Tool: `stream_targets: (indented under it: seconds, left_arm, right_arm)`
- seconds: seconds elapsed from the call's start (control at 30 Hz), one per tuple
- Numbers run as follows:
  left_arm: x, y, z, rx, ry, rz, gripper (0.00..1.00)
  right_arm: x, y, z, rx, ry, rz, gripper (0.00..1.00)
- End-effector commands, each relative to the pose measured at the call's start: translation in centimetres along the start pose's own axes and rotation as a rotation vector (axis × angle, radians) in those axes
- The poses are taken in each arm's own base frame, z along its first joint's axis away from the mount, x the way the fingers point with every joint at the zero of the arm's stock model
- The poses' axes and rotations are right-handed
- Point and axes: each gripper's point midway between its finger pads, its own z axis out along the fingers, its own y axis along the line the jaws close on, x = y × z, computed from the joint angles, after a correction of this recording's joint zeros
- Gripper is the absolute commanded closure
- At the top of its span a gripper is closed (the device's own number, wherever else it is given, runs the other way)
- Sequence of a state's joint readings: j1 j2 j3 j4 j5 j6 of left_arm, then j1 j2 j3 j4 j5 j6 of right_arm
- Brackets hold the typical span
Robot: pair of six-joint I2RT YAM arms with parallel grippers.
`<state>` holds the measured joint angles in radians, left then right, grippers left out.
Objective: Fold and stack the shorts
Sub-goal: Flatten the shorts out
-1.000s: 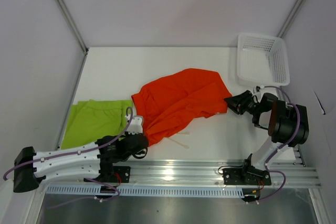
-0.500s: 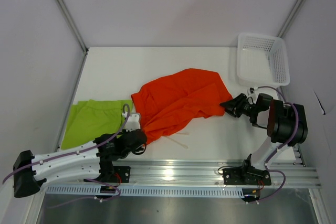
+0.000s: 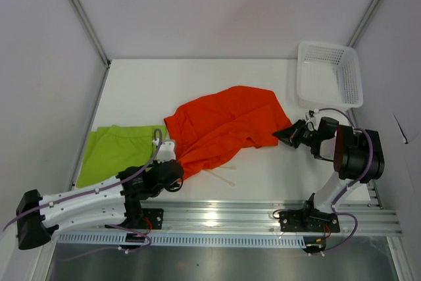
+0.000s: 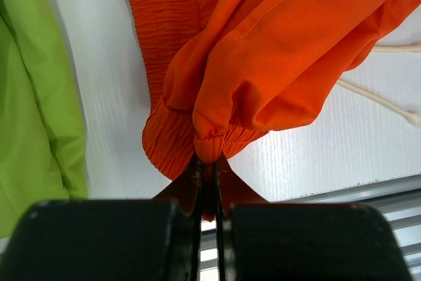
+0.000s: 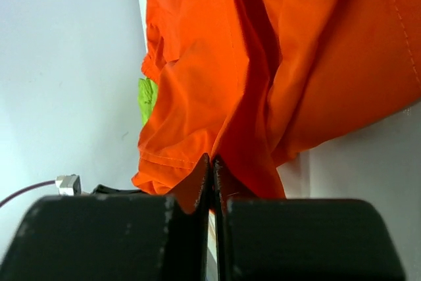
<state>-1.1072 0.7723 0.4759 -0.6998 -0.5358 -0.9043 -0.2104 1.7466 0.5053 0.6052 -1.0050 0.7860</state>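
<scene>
The orange-red shorts lie crumpled in the middle of the table, white drawstrings trailing from their near edge. My left gripper is shut on the gathered waistband at their near-left corner; the fabric bunches just above the fingers. At the shorts' right corner my right gripper is shut, its tips meeting a fold of orange cloth. The lime green shorts lie flat at the left, beside the left gripper.
A white mesh basket stands at the back right corner. The metal rail with both arm bases runs along the near edge. White walls close the table on the left, back and right.
The right gripper slid left onto the orange shorts' right corner and closed there. The left gripper kept its hold and hardly moved.
</scene>
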Motion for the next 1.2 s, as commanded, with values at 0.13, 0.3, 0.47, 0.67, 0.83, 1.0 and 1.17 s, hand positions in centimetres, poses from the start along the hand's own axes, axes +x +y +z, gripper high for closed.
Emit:
stream_targets:
  seconds: [0.13, 0.3, 0.47, 0.67, 0.83, 1.0, 1.17]
  left_arm:
    - [-3.4, -2.2, -1.8, 0.098, -0.076, 0.011, 1.0]
    - [-5.0, -3.3, -3.0, 0.138, -0.097, 0.031, 1.0]
    - [-8.9, -4.1, -6.0, 0.156, -0.161, 0.049, 1.0]
    - [-15.1, -3.7, -11.5, 0.137, -0.276, 0.156, 1.0]
    - [-19.4, -3.6, -17.0, 0.225, -0.394, 0.229, 1.0]
    - [-23.0, -3.6, -22.8, 0.324, -0.496, 0.23, 1.0]
    - [-25.5, -4.6, -27.0, 0.423, -0.542, 0.255, 1.0]
  right_arm:
    - [-4.5, 5.1, -2.4, -0.08, -0.09, -0.058, 1.0]
    - [-8.7, 10.1, -4.6, -0.121, -0.158, -0.119, 1.0]
    - [-11.5, 15.6, -7.2, -0.135, -0.22, -0.213, 1.0]
    - [-14.3, 23.3, -10.8, -0.222, -0.303, -0.319, 1.0]
    - [-14.6, 30.3, -13.6, -0.31, -0.346, -0.425, 1.0]
    - [-12.8, 37.0, -17.2, -0.398, -0.415, -0.549, 1.0]
    - [-9.0, 42.9, -20.8, -0.45, -0.486, -0.702, 1.0]
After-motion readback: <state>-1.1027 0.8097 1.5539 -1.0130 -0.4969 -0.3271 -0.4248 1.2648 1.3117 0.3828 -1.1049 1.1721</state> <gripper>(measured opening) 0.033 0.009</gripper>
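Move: The red shorts, already pinched at both ends, lie with their middle some 18 cm ahead of the left hand and 14 cm to its right, about 4 cm lower; from the right hand that middle is about 16 cm left, 3 cm ahead and 3 cm lower. The folded green shorts lie 19 cm left and 6 cm ahead of the left hand. The empty basket stands about 18 cm right and 22 cm ahead of the right hand, roughly level in height. The red shorts are hoisted off the table by both hands, fingers staying shut on the cloth: the left rises about 35 cm, the right about 42 cm. On the way up the right swings some 7 cm forward and to its right, then draws most of the way back while keeping right. Both wrists tip their fingers upward, and the left also turns clockwise. ##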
